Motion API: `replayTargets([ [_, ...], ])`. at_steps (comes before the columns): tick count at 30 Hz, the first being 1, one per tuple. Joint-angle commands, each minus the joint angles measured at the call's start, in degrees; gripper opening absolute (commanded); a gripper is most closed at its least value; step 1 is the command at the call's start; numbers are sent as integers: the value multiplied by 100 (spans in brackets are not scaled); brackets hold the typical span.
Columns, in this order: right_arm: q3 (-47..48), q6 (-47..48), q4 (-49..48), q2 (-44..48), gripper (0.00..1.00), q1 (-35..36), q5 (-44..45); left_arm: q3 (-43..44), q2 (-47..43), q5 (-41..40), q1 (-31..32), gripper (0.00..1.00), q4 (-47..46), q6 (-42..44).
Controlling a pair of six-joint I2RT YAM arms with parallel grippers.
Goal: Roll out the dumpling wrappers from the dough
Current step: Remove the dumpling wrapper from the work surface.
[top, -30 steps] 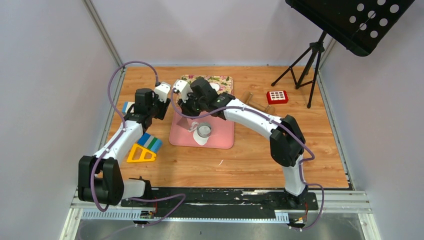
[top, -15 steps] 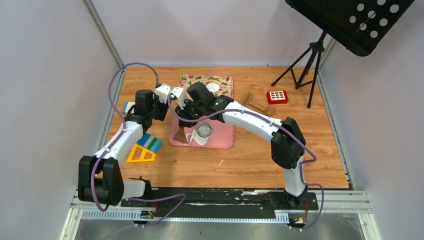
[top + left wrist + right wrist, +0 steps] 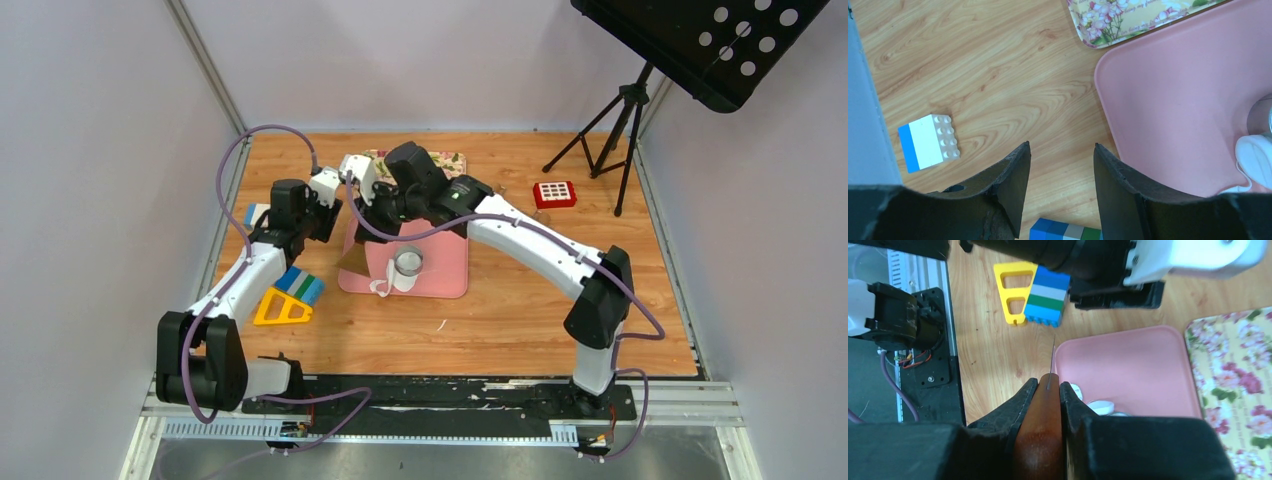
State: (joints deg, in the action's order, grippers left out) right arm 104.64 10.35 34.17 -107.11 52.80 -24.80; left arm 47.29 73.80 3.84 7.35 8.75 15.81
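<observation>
My right gripper (image 3: 1048, 382) is shut on the brown wooden handle of a scraper (image 3: 1040, 430); its thin metal blade (image 3: 353, 258) hangs over the left edge of the pink mat (image 3: 440, 275). White dough (image 3: 393, 283) lies curled on the mat against a metal ring cutter (image 3: 407, 262), and it also shows in the left wrist view as dough (image 3: 1255, 155) at the right edge. My left gripper (image 3: 1062, 146) is open and empty above bare wood, left of the mat. No dumpling wrappers are in view.
A floral tray (image 3: 448, 160) sits behind the mat, partly under my right arm. A blue-and-white brick (image 3: 927, 142), a striped block (image 3: 300, 285) and a yellow triangle (image 3: 280, 308) lie on the left. A red box (image 3: 553, 193) and tripod legs (image 3: 610, 130) are at the back right.
My right arm has risen and drawn back, swinging the scraper blade to the mat's left edge. The dough by the ring cutter has curled up. The left arm held still.
</observation>
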Motion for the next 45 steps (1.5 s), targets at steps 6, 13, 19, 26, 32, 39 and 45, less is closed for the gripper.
replayTargets([
  [6,-52,1046,375,767,0,31,419,1,-109,32,-41,58,-119,-74],
  [13,-1377,1897,710,1829,0,36,951,-10,-66,61,-39,58,-154,-95],
  [19,-2117,2443,898,2537,0,31,1689,-53,107,116,-30,57,-272,-103],
  [26,-2540,2913,916,2407,0,21,2205,-145,239,447,-24,57,-442,-151],
  [32,-2474,3007,854,1975,0,5,2936,-305,90,492,-23,57,-593,-182],
  [39,-2560,3001,471,1744,0,-32,2799,-356,73,537,-21,57,-638,-228],
  [45,-2502,2881,388,1528,0,-29,2385,-378,64,548,-24,57,-664,-251],
])
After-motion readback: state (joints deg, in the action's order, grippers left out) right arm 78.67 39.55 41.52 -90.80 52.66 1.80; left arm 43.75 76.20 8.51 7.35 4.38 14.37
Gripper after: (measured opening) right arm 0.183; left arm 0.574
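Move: My right hand grips the spatula, blade pointing left and down, high over the left part of the pink tray. The metal ring on the dough lies about 6 cm ahead of this hand, 7 cm to its right and 21 cm below. The folded dough flap is about 3 cm ahead, 5 cm right and 23 cm down; the floral tray's middle is some 28 cm ahead and 7 cm right. From my left hand, the ring is roughly 5 cm back, 21 cm right and 11 cm below. I lift the spatula a few centimetres more, then carry it about 15 cm to the right, crossing from the ring's left side to its right. There I lower it, ending some 7 cm below where I began, and the wrist turns some 40 degrees so the blade points steeply down at the tray beside the ring. My grip stays shut; my open left hand sinks about 3 cm. ##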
